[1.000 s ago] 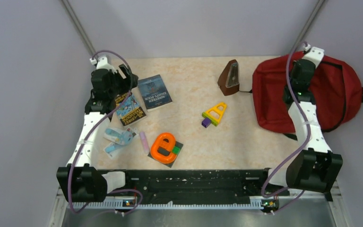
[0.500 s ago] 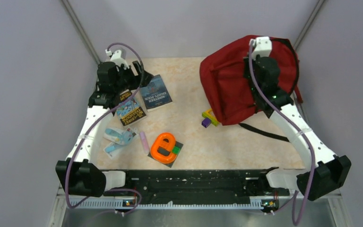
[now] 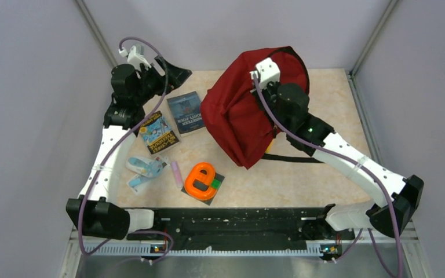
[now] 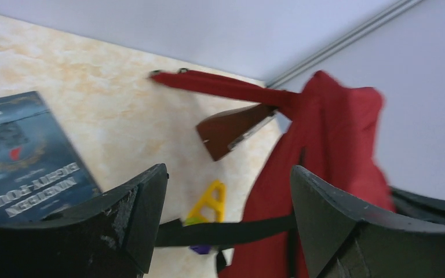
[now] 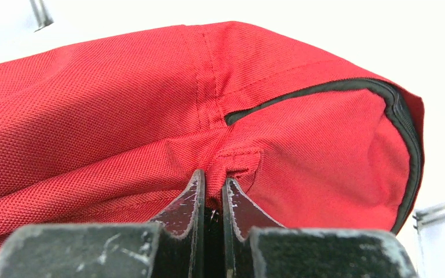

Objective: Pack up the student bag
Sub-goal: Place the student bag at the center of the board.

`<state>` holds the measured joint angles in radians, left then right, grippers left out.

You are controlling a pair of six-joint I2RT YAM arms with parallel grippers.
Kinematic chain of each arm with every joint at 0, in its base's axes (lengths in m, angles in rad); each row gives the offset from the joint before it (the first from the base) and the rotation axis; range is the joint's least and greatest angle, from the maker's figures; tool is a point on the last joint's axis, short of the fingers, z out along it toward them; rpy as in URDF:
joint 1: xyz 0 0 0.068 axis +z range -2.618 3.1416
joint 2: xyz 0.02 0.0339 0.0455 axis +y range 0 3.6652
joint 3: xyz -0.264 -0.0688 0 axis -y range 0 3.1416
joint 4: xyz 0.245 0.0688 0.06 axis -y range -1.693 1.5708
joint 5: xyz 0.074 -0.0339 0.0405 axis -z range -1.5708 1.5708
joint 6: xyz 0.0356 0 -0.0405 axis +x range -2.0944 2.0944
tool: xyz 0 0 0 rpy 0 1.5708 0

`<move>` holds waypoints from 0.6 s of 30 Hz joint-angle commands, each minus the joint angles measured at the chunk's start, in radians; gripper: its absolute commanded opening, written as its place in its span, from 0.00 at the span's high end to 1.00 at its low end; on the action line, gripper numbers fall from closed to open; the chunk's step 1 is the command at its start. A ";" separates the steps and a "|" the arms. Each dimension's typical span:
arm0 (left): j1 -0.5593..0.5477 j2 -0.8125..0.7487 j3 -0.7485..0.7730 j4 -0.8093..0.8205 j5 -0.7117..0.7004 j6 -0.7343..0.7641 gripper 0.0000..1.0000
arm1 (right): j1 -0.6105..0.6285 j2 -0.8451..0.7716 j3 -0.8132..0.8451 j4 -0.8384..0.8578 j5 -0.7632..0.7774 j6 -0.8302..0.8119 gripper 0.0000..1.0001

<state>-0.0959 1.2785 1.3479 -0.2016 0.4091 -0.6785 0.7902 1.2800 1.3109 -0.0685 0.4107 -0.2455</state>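
The student bag [image 3: 237,119], dark red with black zippers, hangs in the air over the middle of the table. My right gripper [image 5: 213,180] is shut on a red fabric loop at the bag's top seam. Red cloth fills the right wrist view. My left gripper [image 3: 177,72] stands open at the back left, above the table and apart from the bag. Between its fingers in the left wrist view I see the bag [image 4: 336,174], a black strap [image 4: 226,231] and nothing held.
Two books [image 3: 189,113] [image 3: 159,134] lie at the left. Nearer the front are an orange letter e [image 3: 201,179], a pink tube [image 3: 176,172] and a white-blue item [image 3: 145,168]. A brown metronome [image 4: 232,130] and a yellow triangle toy [image 4: 208,202] sit behind the bag.
My right arm has lifted the bag off the table's right side and carried it left to the middle, hiding the metronome and yellow toy from above. My left gripper rose and turned toward the bag.
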 commanded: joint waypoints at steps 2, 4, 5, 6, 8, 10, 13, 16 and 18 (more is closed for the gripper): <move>-0.001 0.048 0.049 0.186 0.113 -0.208 0.18 | 0.030 0.006 0.001 0.109 -0.114 -0.055 1.00; -0.001 0.068 0.047 0.218 0.136 -0.225 0.18 | 0.035 0.018 -0.023 0.103 -0.172 -0.070 1.00; 0.000 0.081 0.048 0.221 0.150 -0.230 0.18 | 0.038 0.022 -0.034 0.097 -0.193 -0.070 1.00; -0.001 0.093 0.047 0.218 0.165 -0.239 0.18 | 0.038 0.028 -0.044 0.092 -0.212 -0.069 1.00; -0.001 0.131 0.047 0.215 0.215 -0.270 0.18 | 0.039 0.041 -0.071 0.091 -0.248 -0.066 1.00; -0.007 0.162 0.043 0.213 0.271 -0.300 0.18 | 0.040 0.054 -0.085 0.082 -0.288 -0.061 1.00; -0.027 0.190 0.036 0.170 0.305 -0.288 0.19 | 0.040 0.071 -0.090 0.081 -0.336 -0.052 1.00; -0.042 0.218 0.038 0.114 0.320 -0.262 0.19 | 0.049 0.087 -0.080 0.080 -0.350 -0.053 1.00; -0.044 0.246 0.039 0.097 0.352 -0.281 0.18 | 0.057 0.096 -0.075 0.076 -0.352 -0.064 1.00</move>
<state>-0.1284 1.5002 1.3621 -0.0898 0.6765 -0.9443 0.8185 1.3861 1.2022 -0.0784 0.1139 -0.2882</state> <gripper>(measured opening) 0.816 0.062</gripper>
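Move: My right hand already grips the red student bag high above the table. The board's centre lies about 5 cm to its left, 2 cm ahead and some 36 cm below. At table height the yellow triangle stands 6 cm to the right and 2 ahead, the brown metronome 15 right and 23 ahead, the orange toy 22 left and 15 back. From my open left hand, the bag's middle is some 22 cm right, 3 back and 12 lower. I keep the bag pinched in my right hand and lower it about 10 cm towards the board while carrying it some 7 cm left, turning the wrist roughly 20 degrees counter-clockwise and tipping it slightly down. My left hand, fingers still wide open, closes in on the bag: some 6 cm right, rising a touch before it sinks about 6, its fingers tilting down and swinging clockwise. ##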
